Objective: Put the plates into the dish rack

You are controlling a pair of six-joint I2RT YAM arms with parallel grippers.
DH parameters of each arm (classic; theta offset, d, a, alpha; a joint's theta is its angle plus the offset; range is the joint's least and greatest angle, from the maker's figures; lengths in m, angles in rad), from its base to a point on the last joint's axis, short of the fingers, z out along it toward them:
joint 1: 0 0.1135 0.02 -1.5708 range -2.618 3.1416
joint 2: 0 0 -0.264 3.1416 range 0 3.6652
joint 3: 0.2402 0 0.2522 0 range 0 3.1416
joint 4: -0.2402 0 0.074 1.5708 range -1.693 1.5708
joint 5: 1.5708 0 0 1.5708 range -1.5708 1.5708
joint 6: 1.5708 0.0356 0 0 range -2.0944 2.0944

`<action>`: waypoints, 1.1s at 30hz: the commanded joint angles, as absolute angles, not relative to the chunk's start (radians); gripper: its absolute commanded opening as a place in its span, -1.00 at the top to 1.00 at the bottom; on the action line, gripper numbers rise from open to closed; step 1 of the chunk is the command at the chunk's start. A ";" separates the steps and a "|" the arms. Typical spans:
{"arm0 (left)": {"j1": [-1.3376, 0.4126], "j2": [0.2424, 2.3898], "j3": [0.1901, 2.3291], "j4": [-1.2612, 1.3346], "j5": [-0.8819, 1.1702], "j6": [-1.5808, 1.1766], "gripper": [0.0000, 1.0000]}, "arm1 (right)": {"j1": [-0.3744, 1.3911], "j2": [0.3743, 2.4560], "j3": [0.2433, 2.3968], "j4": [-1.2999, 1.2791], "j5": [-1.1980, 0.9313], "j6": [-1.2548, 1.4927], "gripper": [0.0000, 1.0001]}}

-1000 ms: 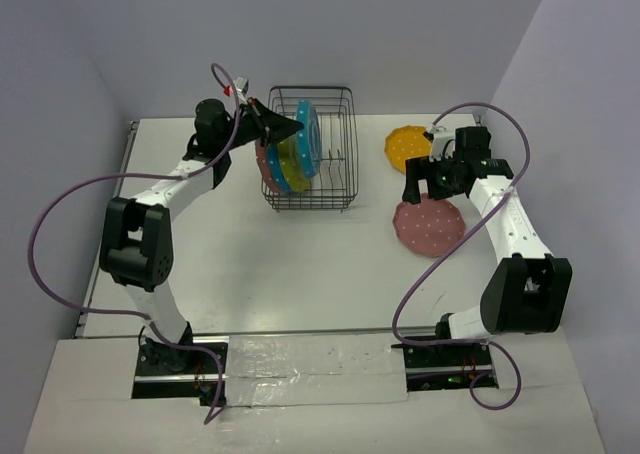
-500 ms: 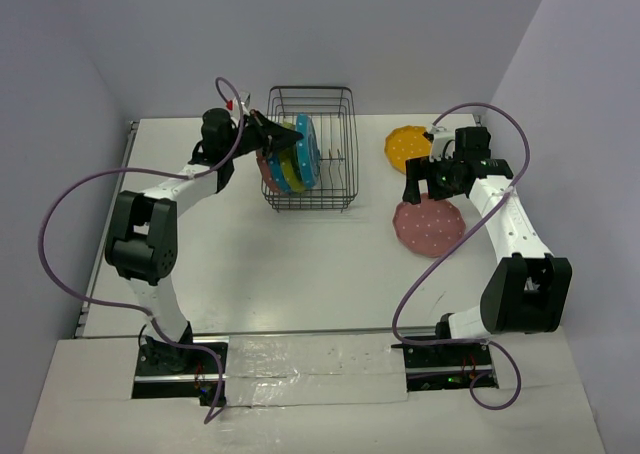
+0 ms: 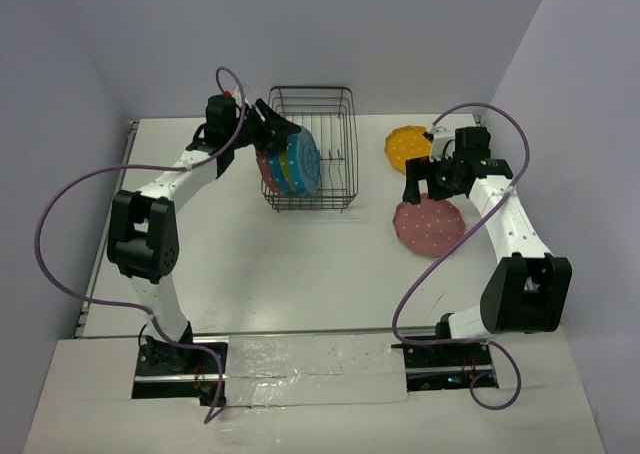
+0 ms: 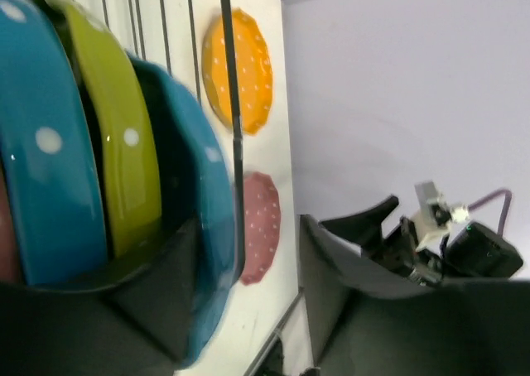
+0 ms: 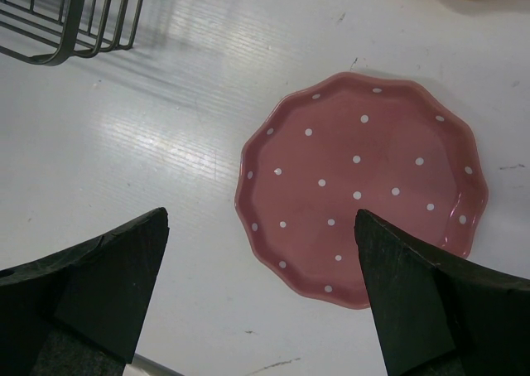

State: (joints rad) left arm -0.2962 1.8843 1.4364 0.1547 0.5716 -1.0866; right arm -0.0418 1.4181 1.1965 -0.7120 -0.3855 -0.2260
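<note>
The black wire dish rack [image 3: 335,154] holds several plates on edge at its left end: pink [image 3: 266,170], teal, yellow-green [image 3: 287,164] and a second teal plate [image 3: 304,160]. My left gripper [image 3: 277,132] is over that end, open. In the left wrist view its left finger [image 4: 149,310] lies against the nearest teal plate [image 4: 207,219], while the right finger stands apart from it. My right gripper [image 3: 418,186] hangs open above a pink plate [image 5: 364,181] lying flat on the table. An orange-yellow plate [image 3: 408,146] lies flat behind it.
The rack's right half has bare divider prongs [image 3: 335,159]. Walls close in the white table [image 3: 250,264] at the back and on both sides. The rack's near corner [image 5: 74,20] shows in the right wrist view, to the left of the pink plate.
My left gripper carried the teal plate down into the rack beside the yellow-green one, then its jaws came apart. The right arm has not moved.
</note>
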 commanded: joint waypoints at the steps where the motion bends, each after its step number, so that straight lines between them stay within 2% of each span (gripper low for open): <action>1: -0.308 1.826 1.581 0.052 0.425 -0.925 -0.19 | -0.035 1.425 1.219 -0.704 -0.388 -0.229 -1.00; 4: -0.316 1.819 1.597 0.003 0.377 -0.879 -0.67 | -0.035 1.427 1.232 -0.707 -0.388 -0.227 -1.00; 5: -0.319 1.818 1.612 0.003 0.365 -0.867 -0.95 | -0.037 1.427 1.233 -0.707 -0.388 -0.227 -1.00; 6: -0.321 1.816 1.621 -0.039 0.353 -0.855 -0.99 | -0.035 1.425 1.232 -0.709 -0.388 -0.227 -1.00; 15: -0.374 1.825 1.778 -0.124 0.206 -0.671 -0.99 | -0.034 1.420 1.232 -0.707 -0.377 -0.224 -1.00; 22: -0.459 1.775 1.893 -0.227 0.072 -0.381 -0.99 | -0.034 1.405 1.249 -0.704 -0.322 -0.230 -1.00; 28: -0.466 1.581 1.719 -0.267 0.005 -0.119 -0.99 | -0.035 1.385 1.233 -0.673 -0.166 -0.215 -1.00; 31: -0.459 1.461 1.581 -0.271 -0.089 -0.065 -0.99 | -0.037 1.379 1.207 -0.673 -0.123 -0.186 -1.00; 33: -0.442 1.411 1.527 -0.316 -0.062 -0.071 -0.99 | -0.052 1.368 1.187 -0.675 -0.123 -0.181 -1.00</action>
State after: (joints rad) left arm -0.4610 1.4899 1.5879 -0.2634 -0.0101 -0.1661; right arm -0.0422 1.4136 1.1965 -0.7021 -0.1829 -0.2031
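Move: The left hand, half open, straddles the rim of the blue plate standing rightmost in the dish rack; its middle is some 9 cm below, 3 cm back and 2 cm right. The green plate's middle is 3 cm back, 2 cm left; the rack's centre 6 cm ahead, 3 cm right. The right hand has the flat pink plate 2 cm ahead, 5 cm right and 14 cm down; the orange plate 25 cm ahead, 4 cm right; the rack's centre 21 cm ahead, 29 cm left. Upward and clear of the blue plate's rim goes the left hand, fingers spreading fully: it first edges about 3 cm forward as it rises, then swings back and left away from the rack, some 14 cm higher overall, the wrist rolling roughly 60 degrees, left side up. Late on, the right hand, still wide open, starts about 3 cm right over the pink plate, turning slightly clockwise. ##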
